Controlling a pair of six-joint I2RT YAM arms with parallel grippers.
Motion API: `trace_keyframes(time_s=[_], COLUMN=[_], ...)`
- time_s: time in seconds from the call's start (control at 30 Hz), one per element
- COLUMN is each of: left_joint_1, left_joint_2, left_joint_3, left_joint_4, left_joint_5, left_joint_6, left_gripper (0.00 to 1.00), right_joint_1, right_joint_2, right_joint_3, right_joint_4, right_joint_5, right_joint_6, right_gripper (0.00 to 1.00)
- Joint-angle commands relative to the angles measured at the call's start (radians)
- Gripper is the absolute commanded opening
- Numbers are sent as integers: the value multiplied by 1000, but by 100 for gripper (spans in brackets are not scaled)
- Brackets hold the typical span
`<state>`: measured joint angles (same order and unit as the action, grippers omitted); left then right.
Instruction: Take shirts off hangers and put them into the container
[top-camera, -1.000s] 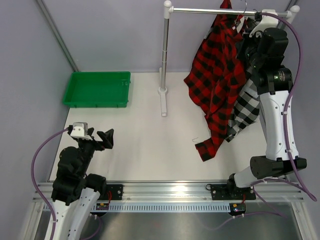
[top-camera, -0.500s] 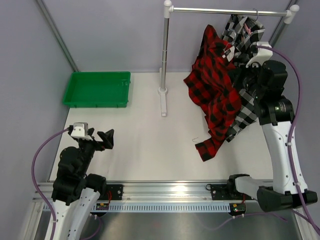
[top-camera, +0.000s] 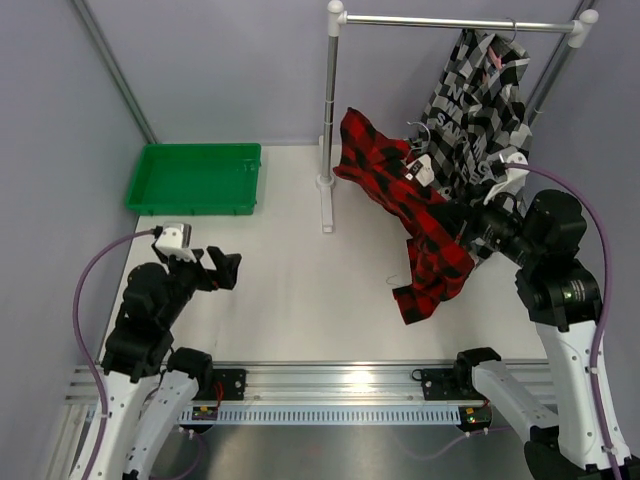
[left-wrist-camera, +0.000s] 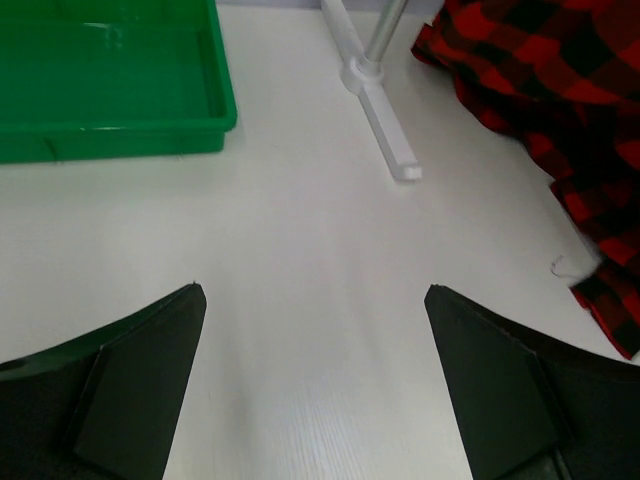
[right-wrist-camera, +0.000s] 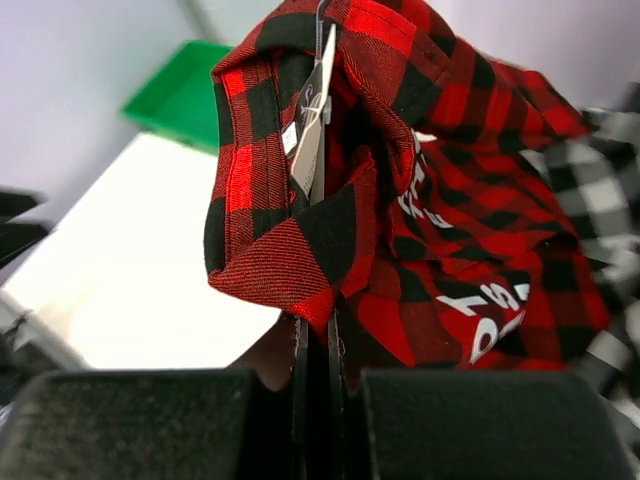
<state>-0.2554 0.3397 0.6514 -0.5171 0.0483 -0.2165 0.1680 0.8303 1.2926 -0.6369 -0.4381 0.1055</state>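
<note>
The red-and-black shirt (top-camera: 420, 215) is off the rail and hangs stretched over the table, its lower end (top-camera: 420, 300) touching the surface. My right gripper (top-camera: 462, 222) is shut on a fold of this shirt (right-wrist-camera: 400, 180) near its collar; the pinch (right-wrist-camera: 318, 330) shows in the right wrist view. A thin wire hanger hook (top-camera: 418, 135) sticks up from the shirt's top. The black-and-white shirt (top-camera: 480, 100) still hangs on its hanger (top-camera: 512, 26) from the rail. The green container (top-camera: 190, 209) sits at the back left, also seen as a rim (left-wrist-camera: 120, 140). My left gripper (top-camera: 222, 268) (left-wrist-camera: 313, 291) is open over bare table.
The rack's silver rail (top-camera: 430, 20) runs across the back right. Its post (top-camera: 330, 100) and white foot (top-camera: 327, 210) (left-wrist-camera: 385, 130) stand between the container and the shirts. Grey walls close in the left and back.
My right arm has come down and leftward, drawing the red-and-black shirt off the rail and away from the black-and-white one. The left arm has shifted slightly right.
</note>
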Motion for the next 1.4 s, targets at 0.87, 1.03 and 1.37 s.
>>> trace_keyframes(time_s=[0.87,1.03,1.37], left_joint_1=[-672,-746,-759], left_joint_2=[660,711,757], left_joint_3=[651,634,616], left_joint_4=[134,166,218], left_joint_5=[-290,-428,-531], left_joint_6=[-89,-63,-35], left_gripper=[93,85,60], right_joint_1=[571,587,596], right_joint_2=[70,58,47], right_joint_3=[-319,-342,-368], right_joint_4=[480,494,510], right_joint_5=[90,104,108], right_joint_6=[111,112,115], right_gripper=[0,0,0])
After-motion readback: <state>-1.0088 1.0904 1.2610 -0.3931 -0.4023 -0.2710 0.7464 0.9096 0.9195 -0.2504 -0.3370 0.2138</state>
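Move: The red shirt hangs from the right fingers, its hanger's neck about 9 cm ahead, 6 cm left and slightly above them; from the left hand it is roughly 38 cm right, 12 cm farther out and 17 cm higher. The left hand waits some 43 cm left of the right one, 3 cm nearer the base and 15 cm lower. From the left hand, the green container lies about 28 cm ahead, 11 cm left and 20 cm below. Leftward and down, the right hand carries the still-pinched red shirt in front of the rack towards the left hand, about 15 cm across and 10 cm lower, drawing back slightly and turning counter-clockwise, then holds. The left hand first rises, then sweeps right some 20 cm towards the hanger's neck, sinking a little and easing forward as its wide-open fingers begin closing around hook and tag. ##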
